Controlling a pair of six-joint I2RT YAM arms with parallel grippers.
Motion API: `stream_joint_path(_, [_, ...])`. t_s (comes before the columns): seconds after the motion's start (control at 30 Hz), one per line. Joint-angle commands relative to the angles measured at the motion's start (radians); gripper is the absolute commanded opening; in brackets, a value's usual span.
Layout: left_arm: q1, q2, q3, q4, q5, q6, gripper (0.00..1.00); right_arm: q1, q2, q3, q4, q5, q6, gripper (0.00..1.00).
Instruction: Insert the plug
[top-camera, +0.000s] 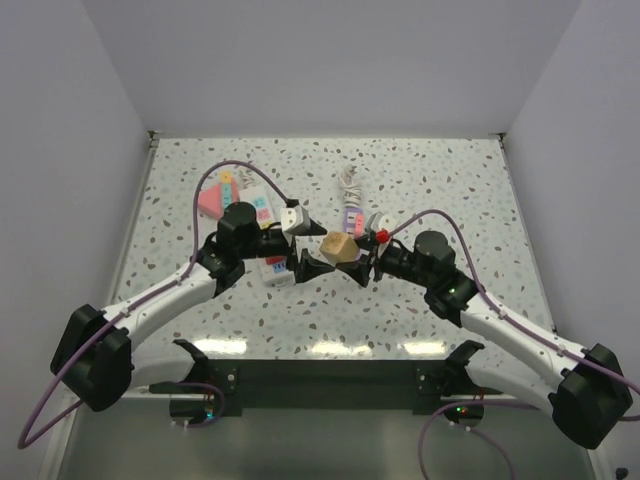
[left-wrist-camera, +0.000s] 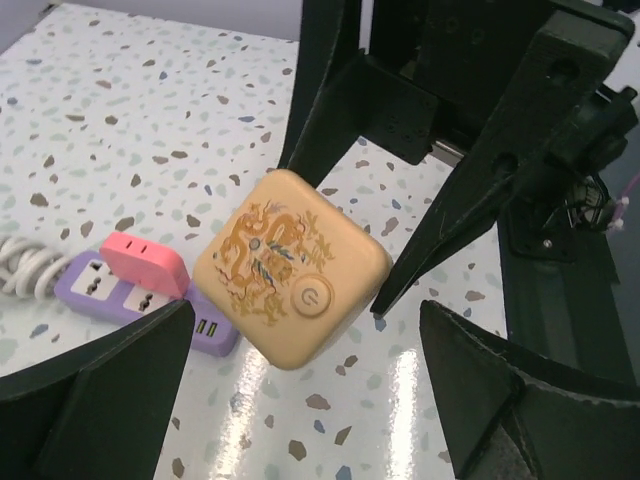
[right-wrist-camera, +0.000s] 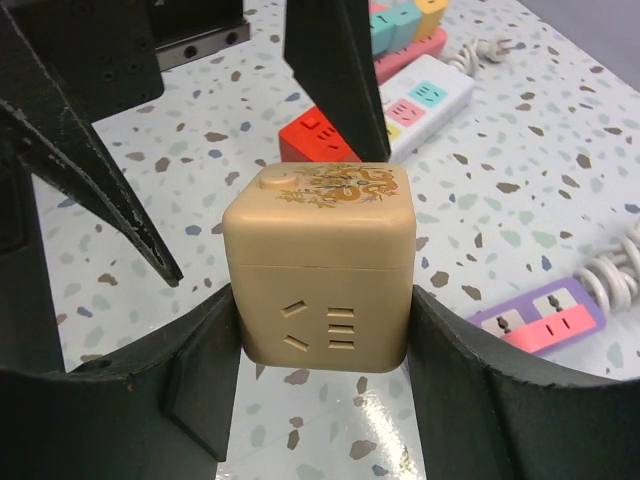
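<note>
A tan cube socket (top-camera: 338, 247) with a gold dragon print and a power button hangs above the table. My right gripper (right-wrist-camera: 320, 300) is shut on it, one finger on each side wall, the slotted face (right-wrist-camera: 320, 325) towards its camera. My left gripper (left-wrist-camera: 307, 320) stands open just short of the cube (left-wrist-camera: 285, 265), its fingers (left-wrist-camera: 110, 385) wide apart and touching nothing. In the top view the left gripper (top-camera: 308, 265) faces the right one (top-camera: 360, 262) across the cube. A white plug (right-wrist-camera: 483, 47) on a cord lies on the table beside a white strip (right-wrist-camera: 430, 100).
A purple strip (left-wrist-camera: 120, 295) carrying a pink adapter (left-wrist-camera: 145, 262) lies past the cube, with its coiled white cord (top-camera: 348, 182). A pink and multicoloured strip (top-camera: 222, 192) sits at the far left. A red and white socket block (top-camera: 275, 270) lies under my left wrist.
</note>
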Motion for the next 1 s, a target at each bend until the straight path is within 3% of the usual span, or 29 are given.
stream_joint_path(0.0, [-0.003,-0.017,-0.049,0.182,-0.144,-0.247,1.00,0.005,-0.014,0.020,0.064,0.135,0.043,0.00])
stream_joint_path(0.13, [-0.003,0.015,-0.111,0.277,-0.224,-0.474,1.00,0.025,0.003,0.013,0.086,0.182,0.033,0.00])
stream_joint_path(0.23, [-0.012,0.028,-0.164,0.439,-0.253,-0.612,1.00,0.040,0.006,0.006,0.102,0.221,0.017,0.00])
stream_joint_path(0.43, [-0.040,-0.003,-0.224,0.593,-0.297,-0.729,1.00,0.063,0.006,0.009,0.089,0.254,-0.004,0.00])
stream_joint_path(0.77, [-0.098,0.052,-0.192,0.632,-0.351,-0.732,0.98,0.075,-0.002,0.006,0.089,0.244,-0.007,0.00])
stream_joint_path(0.87, [-0.120,0.090,-0.174,0.624,-0.360,-0.720,0.83,0.078,-0.011,0.003,0.090,0.248,-0.006,0.00])
stream_joint_path(0.97, [-0.133,0.104,-0.159,0.606,-0.366,-0.708,0.75,0.077,-0.013,0.003,0.087,0.250,-0.006,0.00])
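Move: The beige cube plug, held in the air by the right gripper, sits about 4 cm to the right of the open left gripper, some 1 cm ahead of it and level in height. From the right gripper its middle is about 1 cm forward and 2 cm to the left. On the table roughly 18 cm below, the purple power strip with the pink plug lies some 9 cm ahead and 7 cm right of the left hand, and the white strip about 9 cm ahead and 11 cm left. Bring the open left gripper onto the cube plug: dip some 2 cm while easing forward, lift again as you roll and swing the wrist over 30 degrees so the fingers square up to the cube's sides, then slide about 2 cm right around it and begin closing. Keep the right grip, carrying the cube about 2 cm forward with a 10-degree clockwise turn, then hold it nearly still. ##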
